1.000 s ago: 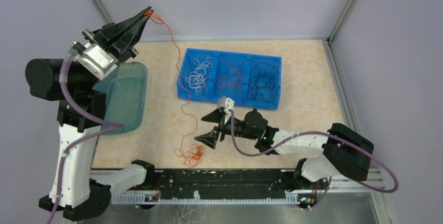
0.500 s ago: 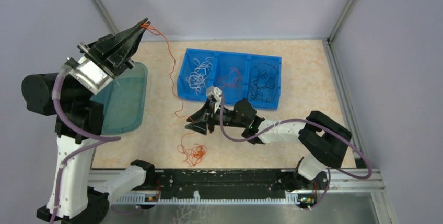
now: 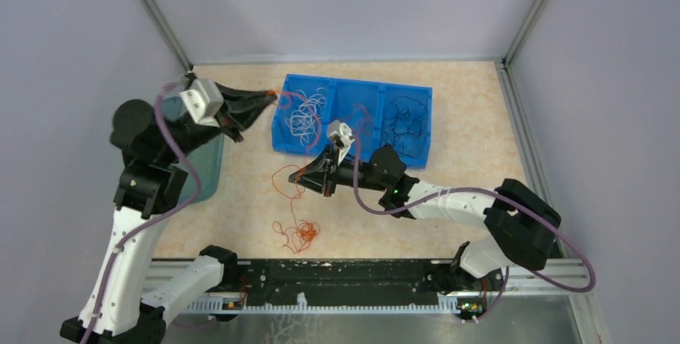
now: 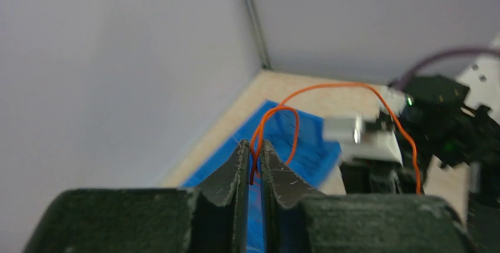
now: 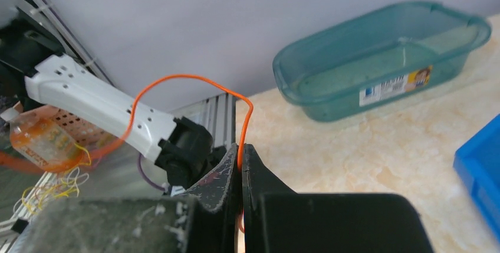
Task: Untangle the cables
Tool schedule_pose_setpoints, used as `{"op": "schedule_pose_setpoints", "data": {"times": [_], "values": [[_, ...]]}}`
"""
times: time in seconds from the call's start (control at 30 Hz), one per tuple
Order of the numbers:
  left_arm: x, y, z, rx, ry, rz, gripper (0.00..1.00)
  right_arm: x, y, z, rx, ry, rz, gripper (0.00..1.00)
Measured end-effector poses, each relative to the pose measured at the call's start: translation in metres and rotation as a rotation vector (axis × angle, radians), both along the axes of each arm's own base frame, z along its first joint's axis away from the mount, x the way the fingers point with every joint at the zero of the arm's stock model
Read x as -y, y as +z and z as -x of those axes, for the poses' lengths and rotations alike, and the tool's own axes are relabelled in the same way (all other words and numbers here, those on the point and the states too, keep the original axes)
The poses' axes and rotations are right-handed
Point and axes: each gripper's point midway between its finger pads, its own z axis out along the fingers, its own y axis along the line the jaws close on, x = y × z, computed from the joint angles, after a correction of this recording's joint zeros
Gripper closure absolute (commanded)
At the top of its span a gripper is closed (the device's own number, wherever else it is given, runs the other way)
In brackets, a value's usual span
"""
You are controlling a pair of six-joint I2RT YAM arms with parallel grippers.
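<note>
One long orange cable (image 3: 282, 200) runs from a small tangle (image 3: 298, 236) on the table up to my right gripper (image 3: 298, 176), which is shut on it; the right wrist view shows the strand pinched at the fingertips (image 5: 241, 147) and looping away above them (image 5: 194, 78). My left gripper (image 3: 271, 100) hovers at the left edge of the blue bin (image 3: 353, 83). Its jaws (image 4: 253, 145) stand a narrow slit apart, with the cable's end (image 4: 253, 167) lying loosely in the gap. In the bin lie white cables (image 3: 305, 115), red cables (image 3: 357, 119) and black cables (image 3: 405, 123), each in its own compartment.
A teal plastic tub (image 3: 210, 163) stands on the left of the table, partly under my left arm, and shows in the right wrist view (image 5: 377, 58). Grey walls close in the back and both sides. The arm bases and a black rail run along the near edge.
My left arm has swung down from high up to the bin's left edge and its jaws have parted slightly. My right gripper has moved up and left and closed on the orange cable.
</note>
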Motion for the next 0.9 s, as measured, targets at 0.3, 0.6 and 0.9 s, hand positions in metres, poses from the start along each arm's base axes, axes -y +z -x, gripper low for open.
{"op": "schedule_pose_setpoints", "data": {"times": [0.3, 0.6, 0.9], "values": [[0.024, -0.175, 0.015, -0.554, -0.196, -0.115, 0.8, 0.017, 0.03, 0.0, 0.039, -0.059, -0.079, 1.0], [0.033, -0.208, 0.048, -0.651, -0.393, -0.141, 0.64, 0.018, 0.017, 0.003, -0.006, -0.053, -0.052, 1.0], [0.031, -0.223, 0.061, -0.538, -0.497, -0.239, 0.53, 0.016, 0.004, 0.022, -0.038, 0.034, -0.008, 1.0]]}}
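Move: The left hand, high up with the orange cable still at its barely parted tips, heads for the stretch of that cable at the right fingertips: about 7 cm back, 3 cm right and 23 below. The orange pile lies roughly 10 cm back, 4 right and 49 below it; the box's white-cable compartment some 26 cm ahead, 2 right and 47 below. For the right hand that stretch is already pinched in its shut fingers, 0 cm away. The left hand opens, lets go of the orange cable and plunges some 22 cm, fast at first and then easing, drawing back about 6 cm and a little right until its half-open fingers are beside the right fingertips, while the wrist tips down about 30 degrees and turns nearly as far clockwise. The right hand keeps its pinch on the cable, bobs up about 3 cm and sinks again while edging right, then draws back about 2 cm towards its base. ##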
